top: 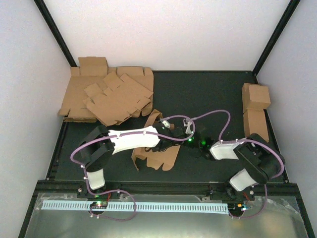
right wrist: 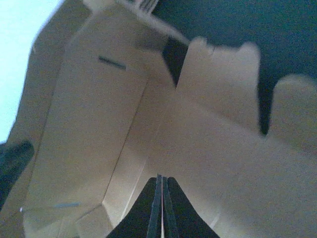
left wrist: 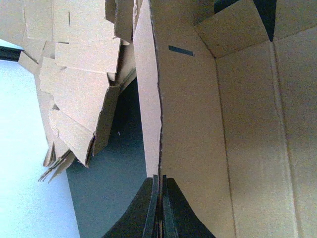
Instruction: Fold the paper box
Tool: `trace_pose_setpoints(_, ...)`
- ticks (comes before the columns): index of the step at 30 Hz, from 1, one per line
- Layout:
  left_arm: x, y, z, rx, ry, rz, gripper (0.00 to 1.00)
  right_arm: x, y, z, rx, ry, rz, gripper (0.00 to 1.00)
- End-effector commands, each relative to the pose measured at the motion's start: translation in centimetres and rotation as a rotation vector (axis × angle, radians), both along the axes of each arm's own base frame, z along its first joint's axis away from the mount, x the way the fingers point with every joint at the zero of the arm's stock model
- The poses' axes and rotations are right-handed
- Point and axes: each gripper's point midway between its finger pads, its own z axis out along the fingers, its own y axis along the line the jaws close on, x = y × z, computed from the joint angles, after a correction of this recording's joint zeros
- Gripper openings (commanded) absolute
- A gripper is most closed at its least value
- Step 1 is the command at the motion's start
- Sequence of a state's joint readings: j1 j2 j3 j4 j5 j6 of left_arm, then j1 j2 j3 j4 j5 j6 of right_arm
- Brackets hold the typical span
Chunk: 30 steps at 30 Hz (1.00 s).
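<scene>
The paper box (top: 161, 158) lies partly folded in the middle of the dark mat, with the ends of both arms over it. In the left wrist view, one upright wall of the paper box (left wrist: 190, 124) runs edge-on straight into my left gripper (left wrist: 160, 177), which is shut on that wall's edge. From above, the left gripper (top: 173, 135) is over the box's far side. My right gripper (right wrist: 161, 177) is shut, and its tips rest against an inner panel of the paper box (right wrist: 99, 124) with nothing clearly held. Seen from above, the right gripper (top: 190, 140) meets the box from the right.
A stack of flat brown blanks (top: 109, 96) lies at the back left and also fills the upper left of the left wrist view (left wrist: 74, 84). Two finished cartons (top: 255, 106) stand by the right wall. White walls close in the mat (top: 208, 94) on three sides.
</scene>
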State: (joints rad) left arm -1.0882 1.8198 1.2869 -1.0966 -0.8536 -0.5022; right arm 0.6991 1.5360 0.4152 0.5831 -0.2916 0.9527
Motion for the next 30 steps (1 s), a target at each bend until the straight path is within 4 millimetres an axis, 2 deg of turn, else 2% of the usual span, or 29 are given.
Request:
trace_pose_setpoints(1,-0.6,-0.7,-1.0,-0.05,0.038,-0.004,0.02,2.7,-1.0,1.9,-0.058,-0.12,0.008,0.06)
trace_pose_setpoints(4,-0.6,-1.0,-0.7,-0.071,0.036,-0.023,0.02,3.8,-1.0,2.4,-0.056,-0.14,0.033,0.06)
trace_pose_setpoints(9,-0.5,-0.9,-0.5,-0.083,0.025,-0.036,0.01,5.7,-0.8,2.4,0.02,-0.078,0.044,0.06)
trace_pose_setpoints(12,-0.6,-0.7,-0.6,-0.085,0.022,-0.037,0.02,6.6,-0.3,1.3,0.011,-0.026,0.049,0.06)
trace_pose_setpoints(19,-0.9,-0.1,0.0,-0.148,-0.02,-0.036,0.02,7.2,1.1,-1.5,0.02,0.107,0.076,0.04)
trace_pose_setpoints(26,-1.0,0.1,0.0,-0.203,-0.041,-0.05,0.01,7.7,0.1,-4.7,-0.087,0.194,0.022,0.02)
trace_pose_setpoints(30,-1.2,0.2,-0.4,-0.205,-0.041,-0.05,0.01,7.4,0.1,-5.0,-0.079,0.192,0.023,0.02)
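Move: Around the box's forward end lies the flap the right hand goes for: about 7 cm ahead of that hand, 1 cm left and 4 cm lower. The box's upright left wall stands some 12 cm to the right hand's left, level fore and aft and 2 cm higher, and is already pinched by the left hand. From the left hand, the forward flap is about 7 cm ahead, 11 cm right and 9 cm down. Swinging forward about 7 cm along the box, the right hand rises 2–3 cm with its fingers slightly parted, then sinks some 7 cm beside the forward flap, tipping down, and closes there, seeming to pinch the cardboard. The left hand keeps its pinch on the upright left wall, easing about 1 cm left and back with a small tilt. ##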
